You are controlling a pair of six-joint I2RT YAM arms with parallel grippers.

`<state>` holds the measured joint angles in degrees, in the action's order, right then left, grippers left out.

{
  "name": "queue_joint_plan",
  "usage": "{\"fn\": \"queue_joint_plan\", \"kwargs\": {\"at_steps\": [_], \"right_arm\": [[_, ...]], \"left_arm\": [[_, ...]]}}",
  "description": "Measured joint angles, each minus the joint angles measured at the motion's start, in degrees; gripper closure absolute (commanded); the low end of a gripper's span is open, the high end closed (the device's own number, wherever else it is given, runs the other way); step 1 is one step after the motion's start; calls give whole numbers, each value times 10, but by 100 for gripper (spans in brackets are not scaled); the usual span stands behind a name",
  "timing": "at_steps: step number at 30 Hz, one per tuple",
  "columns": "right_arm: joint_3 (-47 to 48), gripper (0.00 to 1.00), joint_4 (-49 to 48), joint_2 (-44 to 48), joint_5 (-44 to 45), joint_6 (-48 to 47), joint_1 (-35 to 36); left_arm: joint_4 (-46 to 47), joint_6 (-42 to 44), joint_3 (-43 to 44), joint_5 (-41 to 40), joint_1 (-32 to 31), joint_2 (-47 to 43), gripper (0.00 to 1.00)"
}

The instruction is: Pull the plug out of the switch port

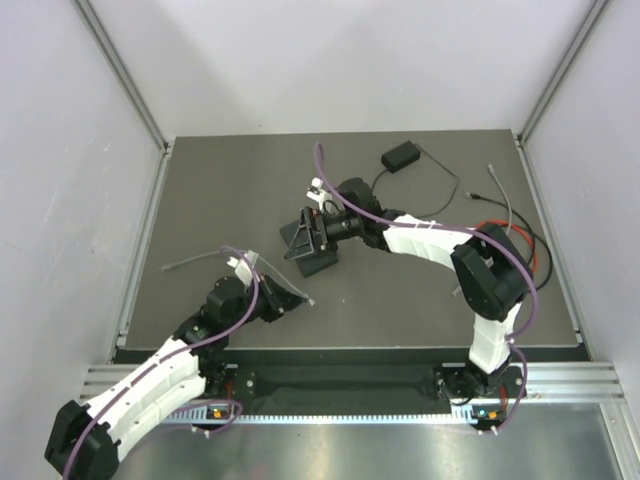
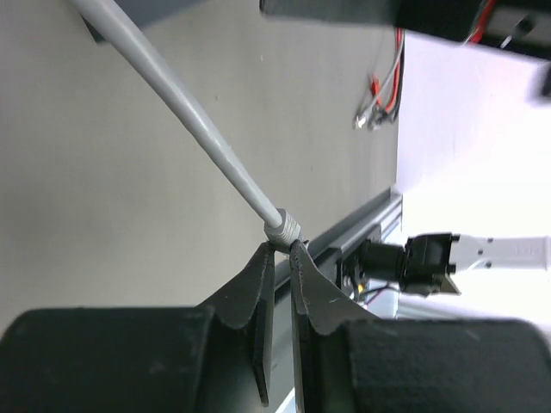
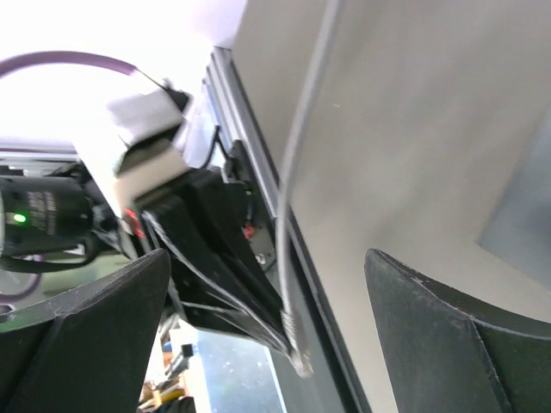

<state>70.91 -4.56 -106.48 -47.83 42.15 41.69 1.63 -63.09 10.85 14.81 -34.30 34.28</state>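
The switch (image 1: 318,266), a flat black box, lies mid-table, partly hidden under my right gripper (image 1: 305,240). That gripper (image 3: 265,255) stands wide open with nothing between its fingers (image 3: 448,335). My left gripper (image 1: 288,298) hovers at the near left, apart from the switch. It is shut (image 2: 282,245) on the plug (image 2: 282,229), a ribbed grey boot at the end of a grey cable (image 2: 189,112). The plug (image 1: 309,302) hangs free of the switch, and its clear tip (image 3: 298,361) shows in the right wrist view.
A small black power brick (image 1: 400,157) with a thin black cord sits at the back. A second grey cable (image 1: 503,195) and red and black wires (image 1: 522,238) lie at the right. Aluminium rails (image 1: 148,240) edge the mat.
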Motion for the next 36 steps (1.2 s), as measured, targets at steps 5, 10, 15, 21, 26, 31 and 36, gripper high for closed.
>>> {"fn": "queue_joint_plan", "kwargs": {"at_steps": [5, 10, 15, 21, 26, 31, 36], "right_arm": [[0, 17, -23, -1, 0, 25, 15], [8, 42, -56, -23, 0, 54, 23], [20, 45, -64, -59, 4, 71, 34], [32, 57, -68, -77, 3, 77, 68], [32, 81, -113, -82, -4, 106, 89], [14, 100, -169, -83, -8, 141, 89], [6, 100, -167, -81, 3, 137, 88]], "left_arm": [[-1, 0, -3, 9, -15, -16, 100], [-1, -2, -6, 21, -29, -57, 100], [-10, -2, -13, 26, -30, -97, 100], [-19, -2, -14, 35, -31, -106, 100], [-22, -2, -18, 41, -32, -106, 100], [-22, 1, -20, 47, -32, -108, 100], [-39, 9, -20, 52, -32, -121, 66]]}}
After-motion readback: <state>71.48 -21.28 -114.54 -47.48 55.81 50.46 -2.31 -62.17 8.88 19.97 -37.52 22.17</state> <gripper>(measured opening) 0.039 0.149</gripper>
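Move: My left hand already holds the plug's end, clear of the switch. My open right hand is going for the grey cable just behind that plug: about 6 cm to its left, 3 cm back and 3 cm lower; from my left hand that spot is some 6 cm ahead, 7 cm to the left, a touch higher. From my right hand the plug is roughly 9 cm back, 1 cm left and 4 cm below; the switch is 2 cm ahead, 3 cm right and 12 cm down. I carry my right hand about 6 cm left and 5 cm back to the cable, dipping a couple of centimetres partway, and shut its wide-open fingers until they pinch the cable behind the plug. Meanwhile my left hand keeps its pinch on the plug, draws it back some 4 cm and lifts it about 2 cm. ##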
